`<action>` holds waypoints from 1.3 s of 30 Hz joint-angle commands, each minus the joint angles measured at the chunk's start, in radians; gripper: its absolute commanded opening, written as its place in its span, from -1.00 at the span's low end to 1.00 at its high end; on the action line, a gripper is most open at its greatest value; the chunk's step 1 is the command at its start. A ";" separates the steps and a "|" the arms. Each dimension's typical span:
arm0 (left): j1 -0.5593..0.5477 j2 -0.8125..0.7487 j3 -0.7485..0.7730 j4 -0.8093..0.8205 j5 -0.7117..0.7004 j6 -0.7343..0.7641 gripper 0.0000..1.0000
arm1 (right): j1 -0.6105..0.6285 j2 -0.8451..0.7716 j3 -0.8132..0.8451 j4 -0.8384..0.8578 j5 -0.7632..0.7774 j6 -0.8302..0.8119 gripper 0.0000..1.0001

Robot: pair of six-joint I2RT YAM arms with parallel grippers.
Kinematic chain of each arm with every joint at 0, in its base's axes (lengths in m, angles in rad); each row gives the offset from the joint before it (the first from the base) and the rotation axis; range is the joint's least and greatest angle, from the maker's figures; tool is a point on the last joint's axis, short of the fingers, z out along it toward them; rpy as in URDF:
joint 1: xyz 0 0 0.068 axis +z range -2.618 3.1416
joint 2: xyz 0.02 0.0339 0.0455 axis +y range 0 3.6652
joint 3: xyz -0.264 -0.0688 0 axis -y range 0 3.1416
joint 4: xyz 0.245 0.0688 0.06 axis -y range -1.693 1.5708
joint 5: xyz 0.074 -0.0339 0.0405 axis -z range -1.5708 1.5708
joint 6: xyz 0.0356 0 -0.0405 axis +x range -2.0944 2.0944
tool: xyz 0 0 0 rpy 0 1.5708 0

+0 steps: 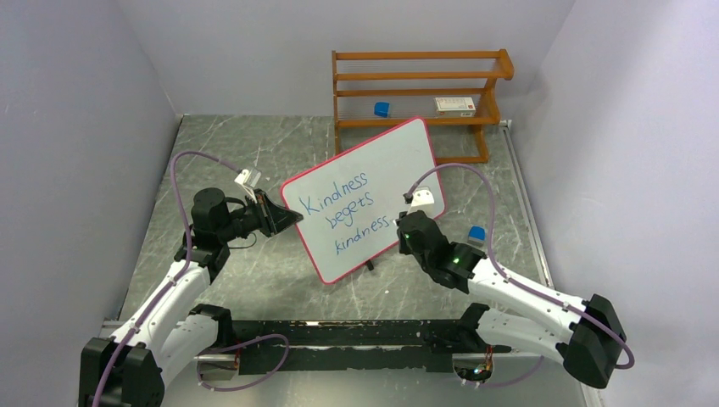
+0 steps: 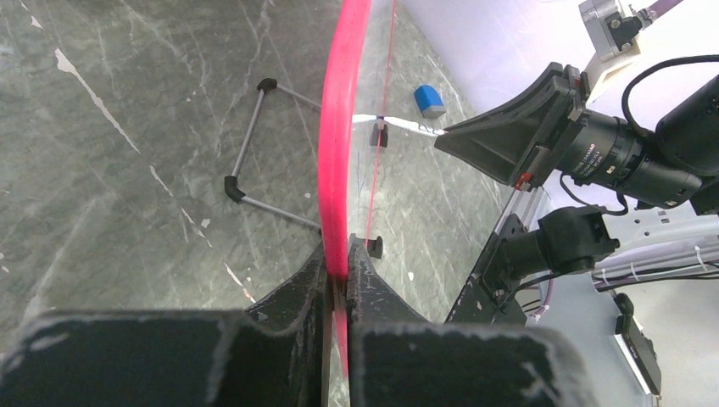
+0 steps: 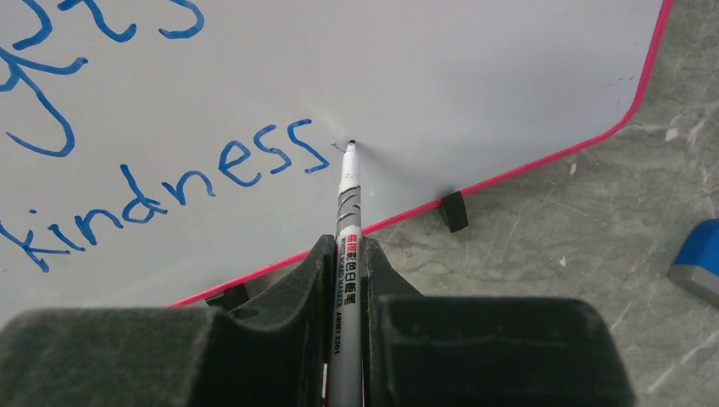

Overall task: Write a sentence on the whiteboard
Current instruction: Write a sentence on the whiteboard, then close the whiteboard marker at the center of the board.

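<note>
The whiteboard [image 1: 386,161] stands tilted mid-table, white with a red-pink rim [image 2: 342,127]. The sentence [image 1: 343,212] in blue cursive reads "Kindness begets kindness" on three lines; its last word [image 3: 169,182] fills the right wrist view. My left gripper [image 1: 291,219] is shut on the board's left edge, the rim pinched between its fingertips [image 2: 339,259]. My right gripper [image 3: 346,250] is shut on a grey whiteboard marker [image 3: 348,216]. The marker's tip [image 3: 351,144] is at the board just after the final "s", near the lower right corner [image 1: 398,222].
A wooden rack [image 1: 415,97] stands behind the board with a small blue object [image 1: 381,108] and a white box [image 1: 455,105] on it. A blue cap-like piece [image 1: 477,232] lies beside the right arm [image 3: 699,259]. The board's wire stand [image 2: 254,161] and black feet [image 3: 454,210] rest on the marble table.
</note>
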 commanded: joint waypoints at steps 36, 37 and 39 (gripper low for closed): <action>0.000 -0.108 0.476 -0.774 -0.737 0.280 0.62 | -0.008 -0.442 0.155 -0.153 0.087 -0.094 -1.00; 0.000 -0.095 0.480 -0.785 -0.749 0.274 0.63 | -0.008 -0.446 0.154 -0.148 0.081 -0.094 -1.00; 0.000 -0.062 0.489 -0.807 -0.790 0.269 0.63 | -0.008 -0.447 0.159 -0.149 0.080 -0.093 -1.00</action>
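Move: The left hand still pinches the whiteboard's left edge, the board's middle lying about 15 cm to its right, 3 cm ahead and 2 cm lower, with the word "Kindness" 8 cm to its right and 4 cm ahead. From the right hand, holding the marker, the board's middle is roughly 8 cm ahead, 8 cm left and 2 cm up; the last "s" sits 5 cm ahead, 3 cm left, 3 cm down, the blue eraser 4 cm ahead, 22 cm right, 11 cm down. With the writing done, the right hand keeps its grip on the marker and lifts the tip off the board just past the last "s", rising about 15 cm, then also drawing some 5 cm to the right, away from the board's middle, while its fingers tip upward. The left hand opens wide, lets go of the board's left edge and backs off upward and to the left, about 10 cm leftward in all, sinking slightly at the end as it rolls and turns some 30 degrees counter-clockwise. ##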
